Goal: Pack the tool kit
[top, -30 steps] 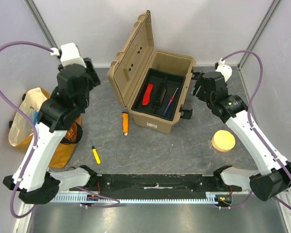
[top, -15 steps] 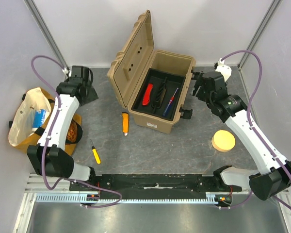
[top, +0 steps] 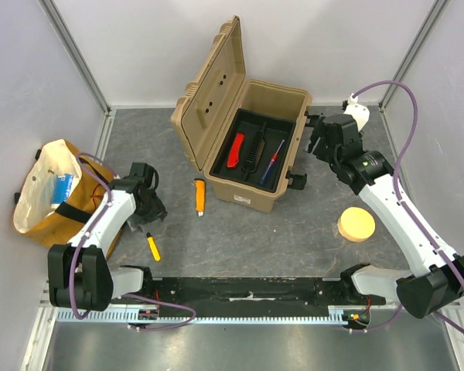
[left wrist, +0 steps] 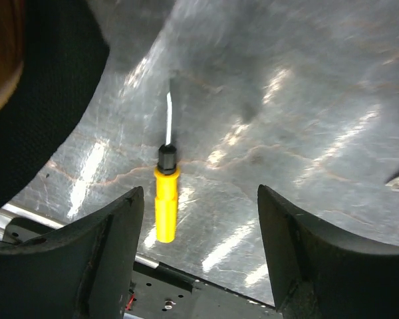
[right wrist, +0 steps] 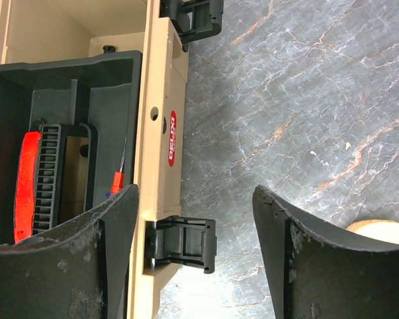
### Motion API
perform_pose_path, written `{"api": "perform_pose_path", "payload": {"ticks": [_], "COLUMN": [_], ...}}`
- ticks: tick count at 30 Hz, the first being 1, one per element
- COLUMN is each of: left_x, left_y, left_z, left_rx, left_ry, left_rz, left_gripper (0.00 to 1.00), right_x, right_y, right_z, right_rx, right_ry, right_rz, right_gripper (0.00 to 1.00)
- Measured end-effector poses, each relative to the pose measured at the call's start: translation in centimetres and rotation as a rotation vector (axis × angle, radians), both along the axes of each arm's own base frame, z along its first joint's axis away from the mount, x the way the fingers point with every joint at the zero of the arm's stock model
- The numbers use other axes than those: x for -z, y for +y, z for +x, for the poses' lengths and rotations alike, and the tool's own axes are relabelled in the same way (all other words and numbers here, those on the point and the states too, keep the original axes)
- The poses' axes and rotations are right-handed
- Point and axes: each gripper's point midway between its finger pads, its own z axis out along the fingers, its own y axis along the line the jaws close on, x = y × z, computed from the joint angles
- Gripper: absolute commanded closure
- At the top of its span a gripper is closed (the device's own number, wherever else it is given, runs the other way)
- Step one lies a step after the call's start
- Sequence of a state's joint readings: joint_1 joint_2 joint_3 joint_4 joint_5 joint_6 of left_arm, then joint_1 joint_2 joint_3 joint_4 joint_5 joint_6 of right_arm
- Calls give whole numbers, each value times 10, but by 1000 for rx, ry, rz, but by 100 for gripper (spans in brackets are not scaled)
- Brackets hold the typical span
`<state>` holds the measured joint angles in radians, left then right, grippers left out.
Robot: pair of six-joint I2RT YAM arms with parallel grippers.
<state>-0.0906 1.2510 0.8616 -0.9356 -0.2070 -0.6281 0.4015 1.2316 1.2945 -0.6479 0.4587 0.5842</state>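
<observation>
The tan toolbox (top: 255,198) stands open at the back middle, lid up. Its black inner tray holds a red knife (top: 235,150), a black brush (top: 253,147) and a blue-and-red screwdriver (top: 272,161). An orange-handled tool (top: 200,195) lies on the table left of the box. The yellow screwdriver (top: 151,246) lies near the front left. My left gripper (top: 148,210) hovers open just above it. In the left wrist view the screwdriver (left wrist: 166,203) sits close to the left finger (left wrist: 113,246). My right gripper (top: 315,139) is open beside the box's right wall (right wrist: 163,80), over a black latch (right wrist: 183,242).
A yellow-orange cloth bag (top: 50,193) sits at the far left, close to the left arm. A round yellow sponge disc (top: 356,224) lies on the right of the table. The black rail (top: 240,292) runs along the near edge.
My left arm has swung from the back left down to the front left, over the yellow screwdriver, and its jaws have widened. The right arm has not moved.
</observation>
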Motion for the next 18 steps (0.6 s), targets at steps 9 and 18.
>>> {"api": "perform_pose_path", "payload": {"ticks": [9, 18], "left_x": [32, 59], "left_y": [-2, -8], "left_z": [-21, -25], "left_rx": [-80, -138], "left_ry": [23, 14], "left_rz": [-25, -63], "left_gripper": [25, 28], "right_x": [3, 5], "right_y": [0, -3], "right_z": [0, 0], "right_rx": [-5, 6], "right_ry": [8, 12], "right_rz": [2, 1], "right_gripper": [24, 24]}}
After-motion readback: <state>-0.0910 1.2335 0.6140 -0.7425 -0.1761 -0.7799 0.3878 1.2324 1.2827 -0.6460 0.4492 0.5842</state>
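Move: Some 5 cm back from the left hand and roughly 1 cm to its left, the yellow screwdriver lies on the table about 7 cm below, its shaft pointing forward. The bag stands roughly 18 cm to this hand's left and 5 cm ahead; the orange knife lies about 15 cm to its right and 8 cm ahead, 7 cm down. From the right hand the screwdriver is some 55 cm left, 20 cm back and 27 cm below. Sinking about 6 cm almost to the table, the left hand closes in on the yellow screwdriver with its fingers wide open. It draws back some 3 cm, eases forward a little, then back again, and turns just under 10 degrees counter-clockwise. Its right fingertip ends against the screwdriver's black collar, with no grip yet. ##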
